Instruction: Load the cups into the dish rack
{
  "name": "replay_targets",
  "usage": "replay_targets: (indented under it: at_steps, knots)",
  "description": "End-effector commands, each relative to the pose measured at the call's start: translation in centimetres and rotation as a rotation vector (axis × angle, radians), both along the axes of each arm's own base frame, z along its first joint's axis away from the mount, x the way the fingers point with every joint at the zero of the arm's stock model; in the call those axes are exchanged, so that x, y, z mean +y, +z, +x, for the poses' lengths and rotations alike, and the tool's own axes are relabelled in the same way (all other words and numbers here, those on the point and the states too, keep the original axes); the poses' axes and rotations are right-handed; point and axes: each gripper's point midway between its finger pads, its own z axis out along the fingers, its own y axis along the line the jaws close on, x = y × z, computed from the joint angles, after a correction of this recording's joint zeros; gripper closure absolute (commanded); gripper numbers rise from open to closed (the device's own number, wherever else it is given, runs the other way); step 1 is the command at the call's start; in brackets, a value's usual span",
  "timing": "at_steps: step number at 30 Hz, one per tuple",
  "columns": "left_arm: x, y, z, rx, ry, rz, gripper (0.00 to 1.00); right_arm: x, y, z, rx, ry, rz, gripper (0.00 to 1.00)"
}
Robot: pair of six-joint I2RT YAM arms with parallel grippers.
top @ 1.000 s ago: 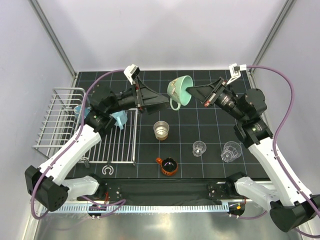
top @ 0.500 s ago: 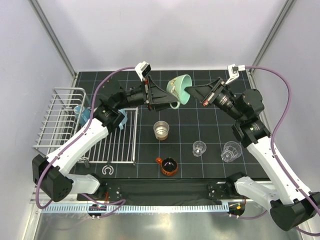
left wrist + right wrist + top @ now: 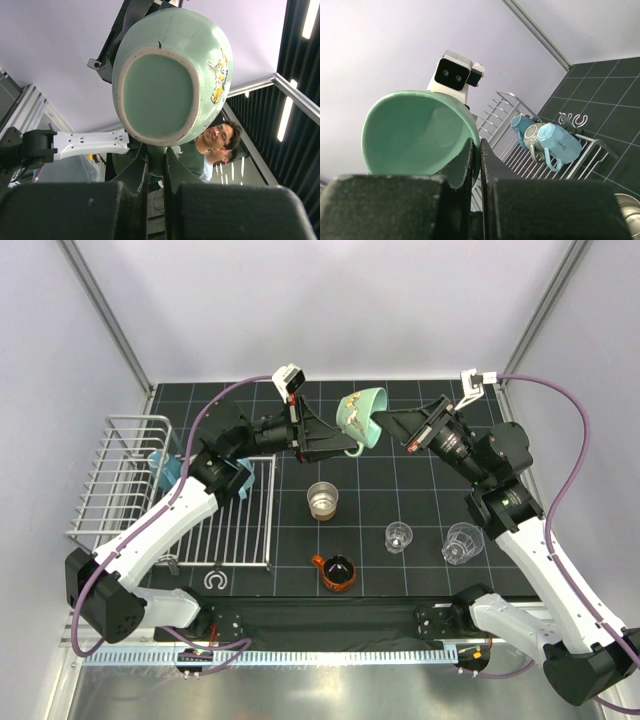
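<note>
A mint green cup (image 3: 362, 417) hangs in mid-air over the back of the mat, held from both sides. My right gripper (image 3: 384, 423) is shut on its rim (image 3: 470, 131), one finger inside the cup. My left gripper (image 3: 341, 448) is shut on the cup's handle (image 3: 156, 156), under the cup's base (image 3: 157, 92). On the mat stand a steel cup (image 3: 323, 500), two clear cups (image 3: 399, 536) (image 3: 462, 542) and an orange cup (image 3: 336, 571). The dish rack (image 3: 110, 475) at the left holds a light blue cup (image 3: 559, 142), a grey one (image 3: 536, 134) and a blue one (image 3: 521, 125).
The rack's flat slatted part (image 3: 235, 532) lies between its basket and the steel cup. White walls and metal posts close in the mat on the left, back and right. Both arm bases sit at the near edge.
My left gripper has reached under the green cup and shut on its handle. The cup has tipped slightly. The right gripper has kept its hold on the rim.
</note>
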Motion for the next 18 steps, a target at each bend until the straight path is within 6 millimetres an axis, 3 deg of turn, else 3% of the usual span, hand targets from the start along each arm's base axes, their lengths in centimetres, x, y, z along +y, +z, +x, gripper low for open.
replay_targets:
  at_steps: [1,3,4,6,9,10,12,13,16,17,18]
  knots:
    - [0.4,2.2,0.6,-0.07,0.071,-0.049,1.0,0.9,0.4,-1.6,-0.064,0.055,-0.038,0.92]
    - [0.4,1.2,0.9,-0.043,0.093,0.005,1.0,0.5,-0.5,-1.2,-0.03,0.02,-0.071,0.78]
    - [0.5,0.9,1.0,-0.09,0.113,0.032,1.0,0.2,-1.5,-1.1,-0.007,0.0,-0.116,0.57]
    - [0.8,-1.0,1.5,-0.054,0.158,0.151,1.0,-1.0,-2.7,-0.5,0.035,-0.084,-0.172,0.35]
    - [2.1,-3.5,2.0,-0.11,0.24,0.307,1.0,-4.3,-6.9,0.7,0.18,-0.265,-0.345,0.25]
    - [2.9,-5.7,2.3,-0.055,0.285,0.406,1.0,-5.5,-9.5,0.3,0.279,-0.305,-0.426,0.2]
    - [4.0,-8.1,2.5,-0.084,0.325,0.514,1.0,-7.9,-11.9,0.5,0.353,-0.412,-0.521,0.19]
    - [4.9,-10.4,2.2,-0.049,0.329,0.604,1.0,-8.5,-13.8,-0.2,0.409,-0.412,-0.582,0.19]
    - [8.3,-14.6,2.8,-0.043,0.433,0.835,1.0,-9.8,-16.6,-1.3,0.493,-0.43,-0.665,0.21]
    - [11.2,-17.3,2.8,0.005,0.51,1.003,1.0,-9.9,-17.1,-1.5,0.509,-0.426,-0.673,0.21]
    - [12.9,-18.6,2.8,0.027,0.557,1.09,1.0,-10.0,-17.4,-1.7,0.517,-0.429,-0.68,0.21]
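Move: The left hand pinches the green cup's handle; the rack lies about 27 cm left, 10 cm ahead and 38 cm below, its light blue cup some 21 cm left, 14 ahead, and the metal cup 3 left, 9 ahead and 41 below. From the right hand, still pinching the cup's rim, the small glass lies roughly 10 cm right, 1 back and 41 below, the large glass 25 right, 2 back. Right fingers open off the rim; right hand sinks 14 cm, moving right, while left lowers the cup similarly, leftward. ##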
